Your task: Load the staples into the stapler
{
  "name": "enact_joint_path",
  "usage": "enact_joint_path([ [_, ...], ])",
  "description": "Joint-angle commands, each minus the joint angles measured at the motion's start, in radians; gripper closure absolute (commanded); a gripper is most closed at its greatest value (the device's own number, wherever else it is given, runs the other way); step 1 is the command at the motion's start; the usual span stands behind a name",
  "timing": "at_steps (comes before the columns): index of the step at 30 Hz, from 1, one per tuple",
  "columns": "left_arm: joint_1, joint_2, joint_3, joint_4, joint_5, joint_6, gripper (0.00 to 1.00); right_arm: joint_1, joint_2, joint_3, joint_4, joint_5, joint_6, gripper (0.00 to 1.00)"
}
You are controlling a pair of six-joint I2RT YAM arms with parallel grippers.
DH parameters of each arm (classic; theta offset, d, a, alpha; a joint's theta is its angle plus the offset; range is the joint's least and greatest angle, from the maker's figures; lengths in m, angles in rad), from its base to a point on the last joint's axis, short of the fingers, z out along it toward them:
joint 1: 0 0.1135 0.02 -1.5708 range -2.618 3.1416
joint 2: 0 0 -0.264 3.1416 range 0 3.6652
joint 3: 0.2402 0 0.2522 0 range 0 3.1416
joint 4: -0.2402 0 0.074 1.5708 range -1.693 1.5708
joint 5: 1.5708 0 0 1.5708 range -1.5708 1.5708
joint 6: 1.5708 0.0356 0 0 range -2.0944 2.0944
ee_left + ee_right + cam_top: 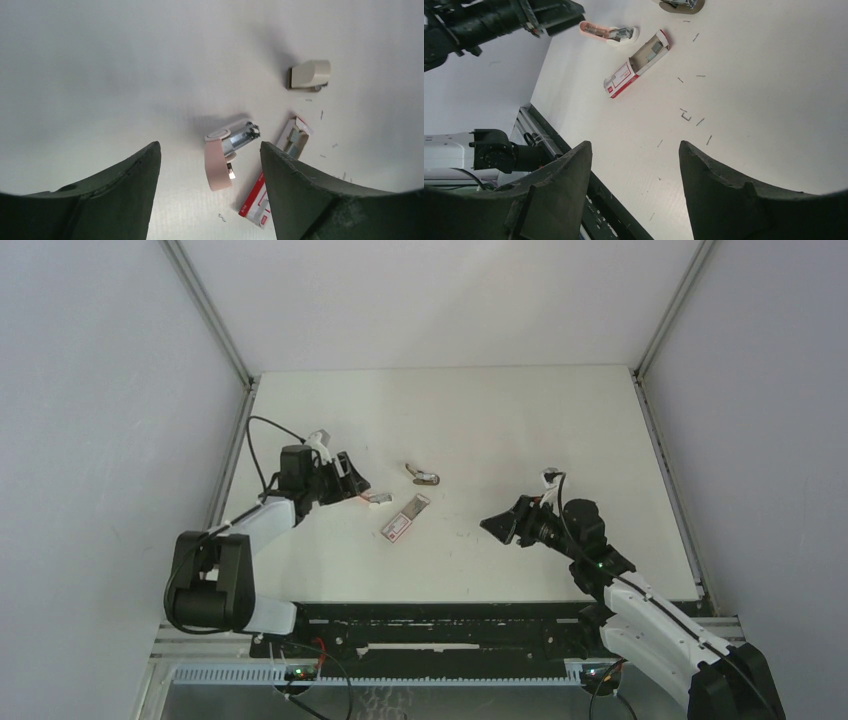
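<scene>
A tiny stapler (227, 150) lies on the table, its pink lid swung open off a silver channel and white base. My left gripper (210, 145) hovers open over it, a finger on each side, touching nothing. In the top view this stapler (378, 498) sits just right of the left gripper (357, 486). The staples box (403, 520), white with red print, lies beside it with its tray (295, 137) partly slid out. A second tiny stapler (424, 476), beige and dark grey, lies farther back. My right gripper (492, 524) stands open and empty, well right of the box (636, 65).
Loose staples (686, 116) are scattered on the white table between the box and my right gripper; one more (220, 216) lies near the left fingers. The dark rail (574, 165) of the table's near edge runs on the near side of the right gripper. Enclosure walls stand on both sides.
</scene>
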Motion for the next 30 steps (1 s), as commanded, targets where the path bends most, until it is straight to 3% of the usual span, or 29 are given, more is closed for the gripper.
enact_joint_path([
  [1,-0.014,-0.139,-0.005,0.038,-0.183,0.05,0.23,-0.001,-0.005,0.035,-0.006,0.026,-0.039,0.36],
  [5,-0.142,-0.223,-0.048,0.078,-0.312,0.075,0.25,-0.001,-0.004,0.052,-0.031,0.042,-0.055,0.36],
  [8,-0.258,-0.228,-0.057,0.119,-0.308,0.089,0.29,-0.002,-0.006,0.056,-0.044,0.045,-0.057,0.36],
  [16,-0.502,0.012,0.091,0.063,-0.259,0.198,0.57,0.001,-0.021,0.05,-0.063,0.051,-0.052,0.37],
  [20,-0.546,0.107,0.159,0.014,-0.275,0.238,0.64,0.001,-0.034,0.048,-0.072,0.057,-0.051,0.38],
  [30,-0.55,0.204,0.21,-0.014,-0.279,0.268,0.69,0.001,-0.021,0.039,-0.051,0.051,-0.045,0.38],
])
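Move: The staples in the open box's tray lie about 15 cm right of the left hand, 3 cm back and 5 cm lower. At the same depth, the pink stapler is about 6 cm right and 1 cm back, the box's middle 12 cm right and 6 cm back, and the brown stapler 16 cm right and 4 cm ahead. From the right hand, the staples are roughly 14 cm left, 8 cm ahead and 11 cm below. Heading empty for the staples in the open tray, the left hand lifts some 6 cm clear, swings right over the pink stapler by about 15 cm and sinks again to just above the tray, drawing back slightly. On the way it turns clockwise roughly 30 degrees, into line with the box, and its fingers narrow from wide open to about a third. ##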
